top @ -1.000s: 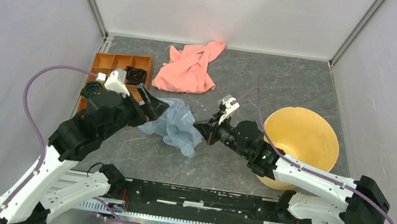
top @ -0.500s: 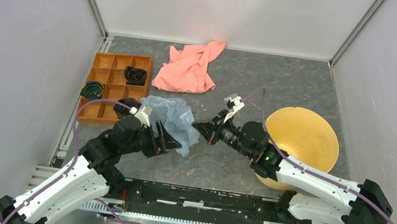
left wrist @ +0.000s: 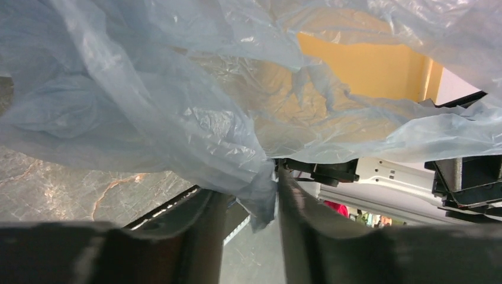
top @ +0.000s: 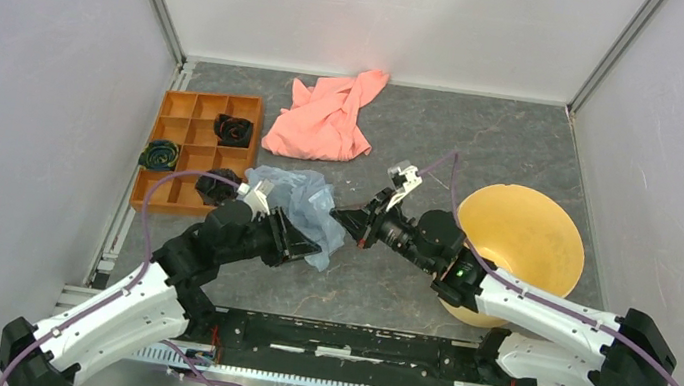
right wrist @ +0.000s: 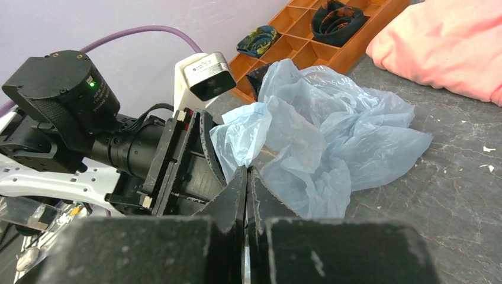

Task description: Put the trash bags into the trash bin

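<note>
The trash bag [top: 301,205] is a crumpled pale bluish film lying on the dark table between the two arms. My right gripper [top: 342,221] is at its right edge; in the right wrist view its jaws [right wrist: 247,173] are shut on a fold of the bag [right wrist: 319,136]. My left gripper [top: 303,244] is at the bag's near edge. In the left wrist view its jaws [left wrist: 248,190] stand apart, with a hanging fold of the bag [left wrist: 177,106] between them. The trash bin [top: 525,241] lies tipped at the right, behind the right arm, and shows yellow through the film [left wrist: 367,59].
A salmon-pink cloth [top: 327,115] lies at the back centre. An orange compartmented tray [top: 185,146] with dark items stands at the left, just behind the bag. Grey walls close in the left, right and back sides.
My left arm swung from beside the tray round to the bag's near edge and now reaches under it. My right gripper shifted slightly away and stays shut on the bag's edge.
</note>
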Controlling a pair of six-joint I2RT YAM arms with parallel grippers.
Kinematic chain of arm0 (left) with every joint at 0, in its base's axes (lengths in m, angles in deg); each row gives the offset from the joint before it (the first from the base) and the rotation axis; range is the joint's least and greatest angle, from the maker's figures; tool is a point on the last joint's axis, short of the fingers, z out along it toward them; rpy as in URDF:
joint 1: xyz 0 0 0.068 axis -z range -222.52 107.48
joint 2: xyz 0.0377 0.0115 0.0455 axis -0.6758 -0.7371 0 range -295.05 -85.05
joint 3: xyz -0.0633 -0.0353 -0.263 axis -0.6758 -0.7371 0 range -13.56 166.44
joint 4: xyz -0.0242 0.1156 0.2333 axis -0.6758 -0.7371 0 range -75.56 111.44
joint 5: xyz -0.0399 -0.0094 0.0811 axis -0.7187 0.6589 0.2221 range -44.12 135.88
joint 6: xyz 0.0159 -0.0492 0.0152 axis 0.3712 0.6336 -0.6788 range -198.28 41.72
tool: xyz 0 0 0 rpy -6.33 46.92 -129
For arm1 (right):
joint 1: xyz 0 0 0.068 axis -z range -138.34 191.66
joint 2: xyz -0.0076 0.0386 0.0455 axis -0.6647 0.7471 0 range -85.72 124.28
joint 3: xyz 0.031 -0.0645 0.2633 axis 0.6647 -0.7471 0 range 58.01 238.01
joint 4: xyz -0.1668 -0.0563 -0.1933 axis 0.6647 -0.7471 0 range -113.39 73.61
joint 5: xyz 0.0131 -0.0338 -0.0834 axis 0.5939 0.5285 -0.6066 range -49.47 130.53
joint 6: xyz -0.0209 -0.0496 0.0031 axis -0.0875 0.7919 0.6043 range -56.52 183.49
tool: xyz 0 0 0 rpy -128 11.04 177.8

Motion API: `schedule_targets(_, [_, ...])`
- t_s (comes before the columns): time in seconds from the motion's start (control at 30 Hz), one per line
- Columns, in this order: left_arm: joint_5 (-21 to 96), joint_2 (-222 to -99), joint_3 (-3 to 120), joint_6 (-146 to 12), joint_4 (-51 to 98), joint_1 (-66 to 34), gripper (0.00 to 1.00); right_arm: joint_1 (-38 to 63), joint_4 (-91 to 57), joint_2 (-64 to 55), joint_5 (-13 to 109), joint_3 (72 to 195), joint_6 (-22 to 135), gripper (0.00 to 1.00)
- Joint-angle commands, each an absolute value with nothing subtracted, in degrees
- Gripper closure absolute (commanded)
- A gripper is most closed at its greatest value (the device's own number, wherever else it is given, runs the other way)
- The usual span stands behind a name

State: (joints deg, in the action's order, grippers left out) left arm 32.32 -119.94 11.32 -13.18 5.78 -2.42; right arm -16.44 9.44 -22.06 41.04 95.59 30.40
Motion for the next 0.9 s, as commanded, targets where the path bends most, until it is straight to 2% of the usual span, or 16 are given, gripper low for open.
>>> schedule_targets(0.0, [35.0, -119.0, 12.1, -12.6, 6.5, -1.7, 0.67, -16.6, 9.2, -22.2, 40.9, 96.0, 33.4, 1.00])
schedule_targets(0.07, [37.6, -117.1, 13.3, -13.9, 2.4, -1.7, 0.77, -16.6, 6.7, -23.6, 40.9, 94.3, 36.8, 0.99])
schedule_targets(0.13, [39.5, -115.7, 14.0, -15.2, -1.7, -1.7, 0.83, -16.6, 4.0, -25.0, 37.3, 90.9, 39.8, 0.91])
schedule_targets(0.23, [39.6, -115.0, 13.3, -16.0, -3.6, -1.7, 0.92, -16.6, -4.1, -24.6, 36.5, 89.9, 45.8, 0.86])
schedule_targets(0.27, [39.0, -115.1, 13.0, -16.2, -3.6, -1.8, 0.95, -16.7, -7.1, -24.3, 36.0, 89.9, 47.2, 0.82])
schedule_targets(0.3, [38.5, -115.0, 12.7, -16.2, -3.5, -1.7, 0.97, -16.7, -9.4, -24.1, 35.6, 90.1, 48.9, 0.73])
schedule_targets(0.53, [37.5, -115.2, 11.1, -15.5, -1.6, -1.7, 0.98, -18.8, -22.1, -24.4, 32.1, 96.0, 51.3, 0.31])
schedule_targets(0.6, [37.5, -115.3, 11.1, -15.4, -1.3, -1.7, 0.98, -21.3, -24.6, -23.2, 31.1, 99.2, 50.0, 0.17])
schedule_targets(0.67, [37.7, -115.4, 11.0, -15.3, -1.3, -1.7, 0.98, -25.1, -28.3, -21.1, 25.9, 103.4, 49.0, 0.07])
schedule_targets(0.7, [37.8, -115.4, 10.9, -15.2, -1.3, -1.7, 0.98, -27.2, -30.5, -19.6, 22.8, 105.5, 48.7, 0.03])
schedule_targets(0.87, [37.8, -114.3, 10.2, -14.3, -0.9, -1.7, 0.98, -30.9, -36.9, -14.4, 12.0, 112.3, 46.3, 0.02])
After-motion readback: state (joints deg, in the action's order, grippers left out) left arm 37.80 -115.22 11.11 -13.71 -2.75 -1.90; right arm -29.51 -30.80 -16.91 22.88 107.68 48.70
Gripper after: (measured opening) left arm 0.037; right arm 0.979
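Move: My left hand's half-closed fingers have a gathered edge of the trash bag between them; the bag's body lies about 8 cm ahead, 4 cm left and 9 cm lower. My right hand still pinches its upper edge, the body being some 5 cm ahead, 7 cm left and 18 cm below it. From my left hand the black roll is about 16 cm ahead and 21 cm left, the wooden organizer 22 cm ahead and 25 cm left. The trash bin stands level with my right hand, roughly 31 cm to its right and 12 cm lower. I shut my left fingers on the bag's gathered edge, easing about 2 cm left and slightly down, then hold there. My right hand lets its pinch go and sinks some 13 cm while swinging 6 cm right, opening wide and tipping its fingers about 40 degrees downward; then it turns back left and up about 4 cm, drawing a little toward my base, at the loose flap beside my left fingers. ##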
